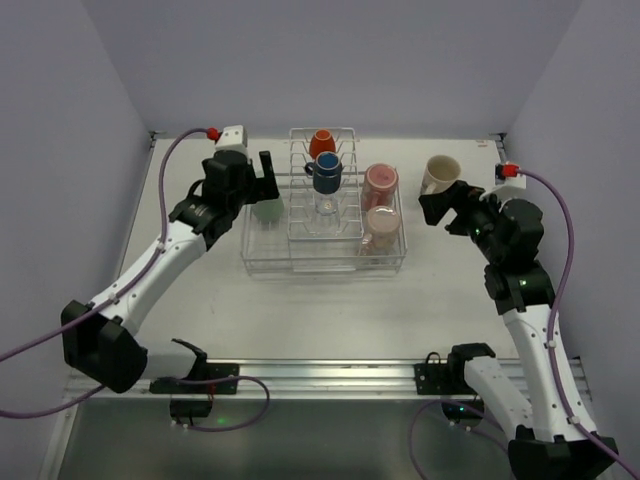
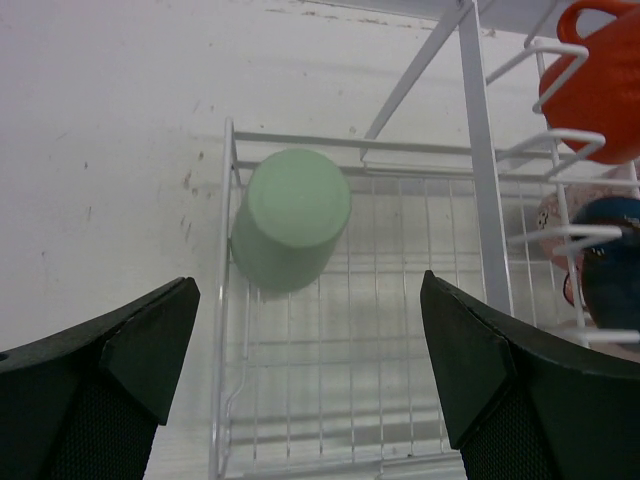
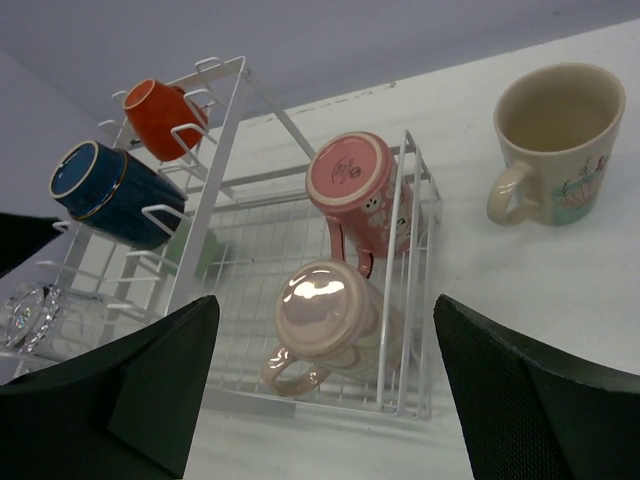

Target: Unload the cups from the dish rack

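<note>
The white wire dish rack (image 1: 322, 269) holds an upturned mint-green cup (image 1: 266, 210) at its left, an orange mug (image 1: 322, 143), a blue mug (image 1: 326, 176) and a clear glass (image 1: 325, 207) on the middle tines, and two pink mugs (image 1: 380, 182) (image 1: 380, 226) at its right. A cream mug (image 1: 441, 174) stands upright on the table right of the rack. My left gripper (image 2: 310, 370) hangs open above the mint-green cup (image 2: 295, 215). My right gripper (image 3: 325, 390) is open and empty, facing the paler pink mug (image 3: 335, 320), with the cream mug (image 3: 555, 140) off to its right.
Grey walls enclose the table on the left, back and right. The rack's tall tine section (image 2: 470, 150) rises just right of my left gripper. A metal rail (image 1: 320, 375) with the arm bases runs along the near edge.
</note>
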You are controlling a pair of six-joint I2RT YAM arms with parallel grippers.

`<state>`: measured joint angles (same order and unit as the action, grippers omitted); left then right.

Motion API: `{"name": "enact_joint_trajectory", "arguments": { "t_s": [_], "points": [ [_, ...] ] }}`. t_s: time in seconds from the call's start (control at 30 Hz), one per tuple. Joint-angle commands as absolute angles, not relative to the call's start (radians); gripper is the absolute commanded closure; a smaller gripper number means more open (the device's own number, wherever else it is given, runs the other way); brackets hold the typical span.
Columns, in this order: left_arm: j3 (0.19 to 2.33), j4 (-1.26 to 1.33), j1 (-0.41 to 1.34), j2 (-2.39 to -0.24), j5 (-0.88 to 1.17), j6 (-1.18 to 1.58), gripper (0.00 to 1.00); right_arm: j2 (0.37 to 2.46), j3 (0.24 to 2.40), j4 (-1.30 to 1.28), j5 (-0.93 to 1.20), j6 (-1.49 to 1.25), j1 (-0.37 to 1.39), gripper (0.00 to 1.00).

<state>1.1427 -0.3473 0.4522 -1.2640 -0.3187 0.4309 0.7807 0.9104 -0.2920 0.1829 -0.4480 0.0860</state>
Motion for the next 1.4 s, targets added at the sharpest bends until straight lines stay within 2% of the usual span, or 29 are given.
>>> {"name": "enact_joint_trajectory", "arguments": {
  "t_s": [0.0,0.13,0.57,0.8,0.93,1.07,1.27,1.37],
  "points": [
    [1.259,-0.302,0.422,-1.363,-0.321,0.433,0.0,0.747,0.902,-0.213,0.242,-0.472,0.095,0.1],
    [1.322,-0.331,0.414,-1.483,-0.339,0.39,0.0,0.752,0.899,-0.207,0.261,-0.474,0.101,0.1],
    [1.374,-0.316,0.413,-1.634,-0.374,0.327,0.0,0.772,0.9,-0.199,0.282,-0.466,0.127,0.11],
    [1.365,-0.285,0.413,-1.683,-0.385,0.311,0.08,0.759,0.9,-0.184,0.302,-0.468,0.138,0.12],
    [1.37,-0.27,0.413,-1.678,-0.374,0.31,0.22,0.764,0.907,-0.187,0.296,-0.468,0.152,0.13],
    [1.362,-0.249,0.413,-1.643,-0.388,0.305,0.48,0.762,0.908,-0.192,0.293,-0.466,0.163,0.13],
    [1.399,-0.267,0.413,-1.551,-0.42,0.276,0.59,0.772,0.936,-0.199,0.282,-0.469,0.196,0.13],
    [1.419,-0.298,0.411,-1.499,-0.451,0.276,0.61,0.769,0.949,-0.186,0.285,-0.483,0.219,0.13]
  ]
}}
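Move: The green cup stands upside down in the rack's near-left bay, about 8 cm ahead of the left hand, 1 cm to its right and 11 cm below. On the upper tier, the blue mug is some 9 cm ahead, 15 cm right and 6 cm below; the orange cup is about 17 cm ahead, 14 cm right and 6 cm below. From the right hand the green cup lies roughly 16 cm ahead, 37 cm left and 18 cm below. Left hand goes about 7 cm forward, sinks 9, pinches the green cup, lifts 4; right hand drifts left. ##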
